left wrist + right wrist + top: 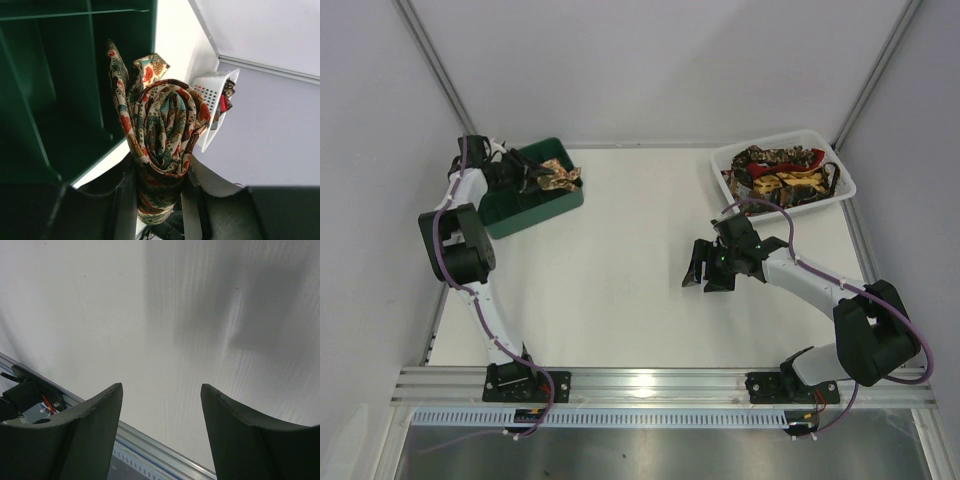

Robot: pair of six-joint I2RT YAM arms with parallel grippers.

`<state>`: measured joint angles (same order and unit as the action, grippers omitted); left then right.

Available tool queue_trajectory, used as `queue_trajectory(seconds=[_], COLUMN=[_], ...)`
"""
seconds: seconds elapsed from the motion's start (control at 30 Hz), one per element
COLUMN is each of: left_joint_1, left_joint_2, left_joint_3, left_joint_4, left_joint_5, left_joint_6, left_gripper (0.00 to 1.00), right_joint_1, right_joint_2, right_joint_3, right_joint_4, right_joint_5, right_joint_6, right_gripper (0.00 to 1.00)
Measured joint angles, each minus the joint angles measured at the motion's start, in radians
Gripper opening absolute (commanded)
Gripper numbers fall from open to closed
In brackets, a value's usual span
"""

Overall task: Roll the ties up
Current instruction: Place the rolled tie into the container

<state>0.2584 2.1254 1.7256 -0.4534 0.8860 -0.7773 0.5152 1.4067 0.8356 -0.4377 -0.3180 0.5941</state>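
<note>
A rolled tie (165, 125) with a red, green and cream paisley print sits coiled between the fingers of my left gripper (160, 172), which is shut on it. In the top view that gripper (542, 177) holds the tie (563, 177) above the green compartmented crate (535, 205) at the back left. More ties (775, 165) lie piled in the white tray (847, 185) at the back right. My right gripper (705, 275) hovers open over bare table right of the middle, nothing between its fingers (100, 415).
The crate's dark green dividers (60, 90) fill the left of the left wrist view, with the white tray (215, 95) far behind the roll. The aluminium front rail (150, 450) runs below the right gripper (161, 390). White walls close in the table.
</note>
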Motion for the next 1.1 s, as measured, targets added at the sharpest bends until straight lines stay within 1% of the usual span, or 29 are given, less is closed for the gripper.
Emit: queue_trajectory(seconds=[0.47, 0.7, 0.9, 1.1], left_joint_1=[0.062, 0.063, 0.05, 0.002], left_joint_2=[0.035, 0.088, 0.104, 0.155], left_joint_3=[0.026, 0.126, 0.204, 0.335], left_joint_4=[-0.153, -0.241, -0.324, -0.438], left_joint_5=[-0.104, -0.161, -0.245, -0.353], left_joint_6=[0.085, 0.125, 0.16, 0.198], left_gripper=[0.01, 0.0, 0.0, 0.0], right_joint_1=[0.0, 0.0, 0.0, 0.0], right_joint_2=[0.011, 0.011, 0.018, 0.029], right_joint_3=[0.005, 0.005, 0.005, 0.005], right_joint_4=[0.0, 0.0, 0.003, 0.014], right_joint_5=[0.0, 0.0, -0.001, -0.005], right_joint_6=[0.0, 0.0, 0.0, 0.001], right_gripper=[0.7, 0.7, 0.7, 0.7])
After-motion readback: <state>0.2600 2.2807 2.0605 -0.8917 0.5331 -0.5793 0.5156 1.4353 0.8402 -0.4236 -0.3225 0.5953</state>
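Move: The rolled tie, already pinched in the left fingers, has its bulk about 3 cm to the right, 1 cm ahead and 1 cm below. The green container's right-hand end, where the tie is headed, lies roughly 4 cm to the left hand's right, 1 cm back and 11 cm down. The container's middle is some 3 cm left, 2 cm back and 11 cm down. From the idle right hand, that right-hand end is around 26 cm ahead, 36 cm left and 3 cm lower. The rolled tie, still held in an unchanged pinch, is carried by the left hand about 5 cm left and 4 cm down, in from the green container's right rim to over its right-hand compartments. The sinking is done by halfway. The wrist then rolls on, left side rising, and the fingers tip steeper, some 20 degrees in all. ##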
